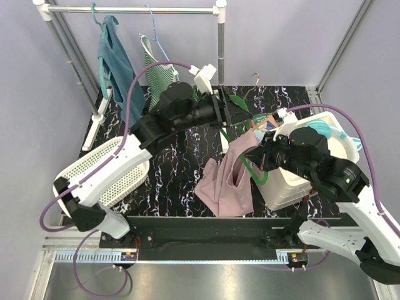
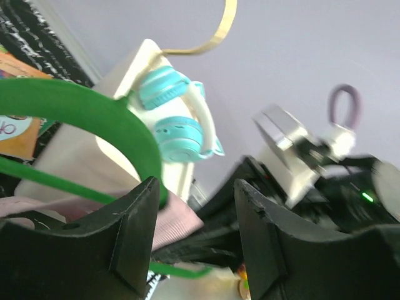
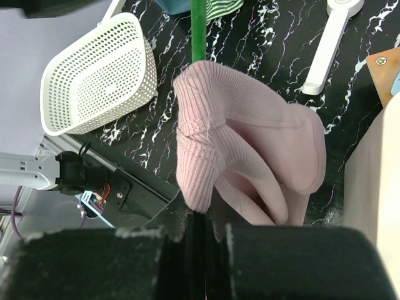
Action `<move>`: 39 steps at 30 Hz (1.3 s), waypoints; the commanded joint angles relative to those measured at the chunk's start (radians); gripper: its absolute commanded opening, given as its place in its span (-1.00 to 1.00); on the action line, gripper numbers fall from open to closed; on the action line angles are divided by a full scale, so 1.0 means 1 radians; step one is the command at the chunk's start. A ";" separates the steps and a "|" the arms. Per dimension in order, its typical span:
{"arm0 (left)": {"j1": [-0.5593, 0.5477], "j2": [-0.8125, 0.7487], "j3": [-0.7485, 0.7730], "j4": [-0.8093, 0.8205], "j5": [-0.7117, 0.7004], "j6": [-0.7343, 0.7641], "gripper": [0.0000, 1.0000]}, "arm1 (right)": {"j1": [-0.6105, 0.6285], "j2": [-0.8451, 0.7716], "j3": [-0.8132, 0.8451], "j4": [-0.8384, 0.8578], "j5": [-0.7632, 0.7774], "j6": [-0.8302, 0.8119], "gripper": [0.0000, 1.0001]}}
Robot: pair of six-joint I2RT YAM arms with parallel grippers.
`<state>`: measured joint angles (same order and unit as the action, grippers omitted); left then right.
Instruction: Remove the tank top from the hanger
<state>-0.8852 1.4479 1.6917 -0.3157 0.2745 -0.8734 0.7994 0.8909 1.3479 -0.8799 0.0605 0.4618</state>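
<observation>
A pink ribbed tank top [image 1: 228, 181] hangs on a green hanger [image 1: 257, 175] above the table's middle, its hem on the black marbled top. My right gripper [image 1: 259, 161] is shut on the hanger's lower arm; in the right wrist view the green bar [image 3: 199, 31] runs out from between the shut fingers [image 3: 199, 222], with the pink top [image 3: 250, 150] bunched over it. My left gripper [image 1: 239, 119] is open at the hanger's upper end. In the left wrist view the green hanger [image 2: 94, 119] curves past the left fingertip [image 2: 147, 200], with pink cloth [image 2: 175, 222] just behind.
A clothes rail at the back holds a teal top [image 1: 115, 59] and a green striped top [image 1: 156, 75]. A white mesh basket [image 1: 106, 172] lies at the left. A white box [image 1: 290, 181] at the right carries teal headphones [image 1: 325, 131]. A white foot of the rail lies on the table.
</observation>
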 commanded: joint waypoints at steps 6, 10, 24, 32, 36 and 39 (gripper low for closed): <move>-0.032 0.067 0.106 -0.042 -0.182 0.028 -0.03 | 0.004 -0.010 0.030 0.101 0.032 0.000 -1.00; -0.038 0.120 0.160 -0.045 -0.175 0.034 -0.07 | 0.003 -0.006 0.027 0.104 0.022 0.001 -1.00; -0.038 0.143 0.181 -0.086 -0.208 0.109 -0.34 | 0.004 0.003 0.003 0.180 0.030 -0.066 -0.98; -0.037 0.186 0.299 -0.103 -0.239 0.255 -1.00 | 0.006 -0.024 -0.052 0.168 0.047 -0.058 -0.21; -0.038 0.180 0.333 -0.117 -0.306 0.391 -1.00 | 0.006 -0.038 -0.050 0.130 0.087 -0.038 0.21; -0.058 0.151 0.336 -0.105 -0.388 0.514 -1.00 | 0.006 -0.052 -0.053 0.105 0.087 -0.031 0.42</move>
<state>-0.9249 1.6508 1.9625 -0.4866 0.0147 -0.5667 0.7986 0.8608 1.2949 -0.7723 0.1150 0.4210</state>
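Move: The green hanger's neck, just under its hook, lies about 3 cm ahead of the left hand, 3 cm to its right and some 3 cm below. Already clamped on the hanger's near end, the right hand has that neck roughly 9 cm ahead, 5 cm left and 7 cm higher. The pink tank top hangs some 10 cm to its left, 2 cm ahead and 10 cm down; the white box is about 14 cm right, 5 cm ahead and 20 cm below. The green hanger changes hands: the left hand eases about 5 cm forward, slightly right and down to its neck, closes its half-open fingers there and pinches it, then edges forward, tipping. The right hand holds the near end almost still, creeping about 1.5 cm forward; once the left has gripped, its fingers open wide and let go. ##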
